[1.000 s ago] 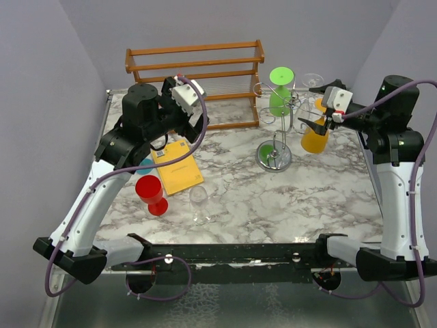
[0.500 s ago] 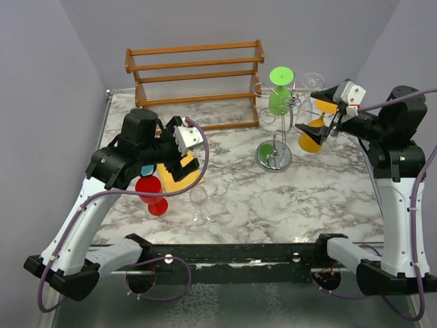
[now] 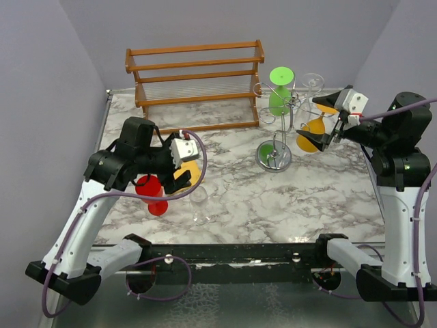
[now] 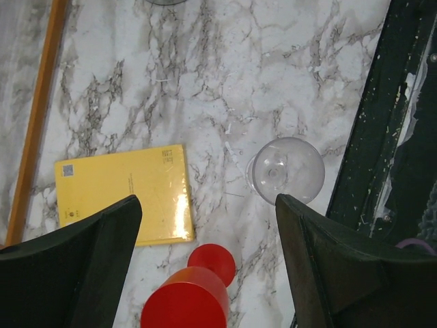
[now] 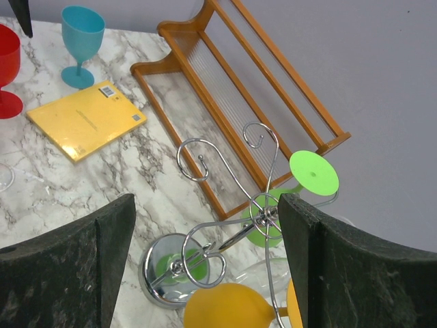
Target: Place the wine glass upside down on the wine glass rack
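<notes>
The silver wine glass rack (image 3: 275, 154) stands right of centre, and its curled arms (image 5: 205, 160) fill the right wrist view. Three glasses hang on it upside down: a green one (image 3: 278, 100), a clear one (image 3: 313, 81) and an orange one (image 3: 309, 139). My right gripper (image 3: 327, 121) is open just right of the orange glass (image 5: 229, 309), apart from it. An upright clear wine glass (image 3: 199, 201) and a red glass (image 3: 151, 191) stand near the front left. My left gripper (image 3: 174, 174) hovers open above them, with the red glass (image 4: 186, 301) low between its fingers and the clear glass (image 4: 287, 171) by the right finger.
A brown wooden slatted rack (image 3: 196, 80) lines the back edge. A yellow booklet (image 4: 123, 195) lies flat by the red glass. A blue glass (image 5: 80, 42) stands left of the booklet. The black front rail (image 3: 232, 254) runs along the near table edge.
The right gripper opened and drew back from the orange glass, which now hangs on the rack. The left arm swung forward and down to above the red glass.
</notes>
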{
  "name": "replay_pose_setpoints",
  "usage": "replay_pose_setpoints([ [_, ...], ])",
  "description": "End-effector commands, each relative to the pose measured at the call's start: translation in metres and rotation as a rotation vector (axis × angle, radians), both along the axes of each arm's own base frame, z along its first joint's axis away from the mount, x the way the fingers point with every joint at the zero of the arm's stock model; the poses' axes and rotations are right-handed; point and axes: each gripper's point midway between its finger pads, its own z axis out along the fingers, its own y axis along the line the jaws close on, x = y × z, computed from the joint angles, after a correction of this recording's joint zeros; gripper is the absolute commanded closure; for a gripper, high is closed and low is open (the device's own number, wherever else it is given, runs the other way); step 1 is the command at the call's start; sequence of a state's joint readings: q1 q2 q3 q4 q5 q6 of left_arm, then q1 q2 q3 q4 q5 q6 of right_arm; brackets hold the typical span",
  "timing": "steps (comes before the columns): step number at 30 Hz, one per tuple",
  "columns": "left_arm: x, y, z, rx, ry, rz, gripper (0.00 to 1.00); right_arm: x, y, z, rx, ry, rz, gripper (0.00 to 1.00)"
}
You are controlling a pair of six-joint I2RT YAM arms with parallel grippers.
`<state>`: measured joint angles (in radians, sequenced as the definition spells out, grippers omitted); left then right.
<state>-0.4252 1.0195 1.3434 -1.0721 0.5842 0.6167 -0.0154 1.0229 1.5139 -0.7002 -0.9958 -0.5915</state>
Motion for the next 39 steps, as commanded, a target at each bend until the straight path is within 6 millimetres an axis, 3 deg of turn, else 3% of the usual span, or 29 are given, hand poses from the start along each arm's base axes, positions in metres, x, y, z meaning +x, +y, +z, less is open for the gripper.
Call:
replay_pose_setpoints([
  [1,-0.017,-0.009,-0.001,-0.016,0.076,-0.082,0.19,-0.006,-0.004,0.009,-0.007,-0.023,-0.03,0.16],
  [8,-0.022,-0.022,-0.016,0.067,0.108,-0.115,0.24,-0.004,-0.003,0.003,-0.005,-0.016,-0.02,0.16],
  [28,-0.008,-0.036,-0.053,0.261,0.077,-0.149,0.4,0.001,-0.005,-0.016,-0.019,0.004,-0.027,0.15],
  [39,-0.014,-0.041,-0.073,0.328,0.119,-0.194,0.64,0.004,-0.007,-0.022,-0.031,0.01,-0.039,0.15],
])
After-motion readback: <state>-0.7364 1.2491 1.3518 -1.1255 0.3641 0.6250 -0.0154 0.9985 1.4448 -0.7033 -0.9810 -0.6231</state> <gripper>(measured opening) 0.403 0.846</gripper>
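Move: The clear wine glass stands upright roughly 5 cm back and 4 cm right of the left hand, its middle about 18 cm below. From that hand the red goblet is some 11 cm to the left and 1 cm back, and the yellow book about 13 cm ahead and 6 cm left, both well below. From the right hand the clear glass lies about 28 cm left, 11 cm back and 32 cm down. Left hand sinks about 7 cm and shifts 4 cm right towards the clear glass, fingers tipping down, half closing. ##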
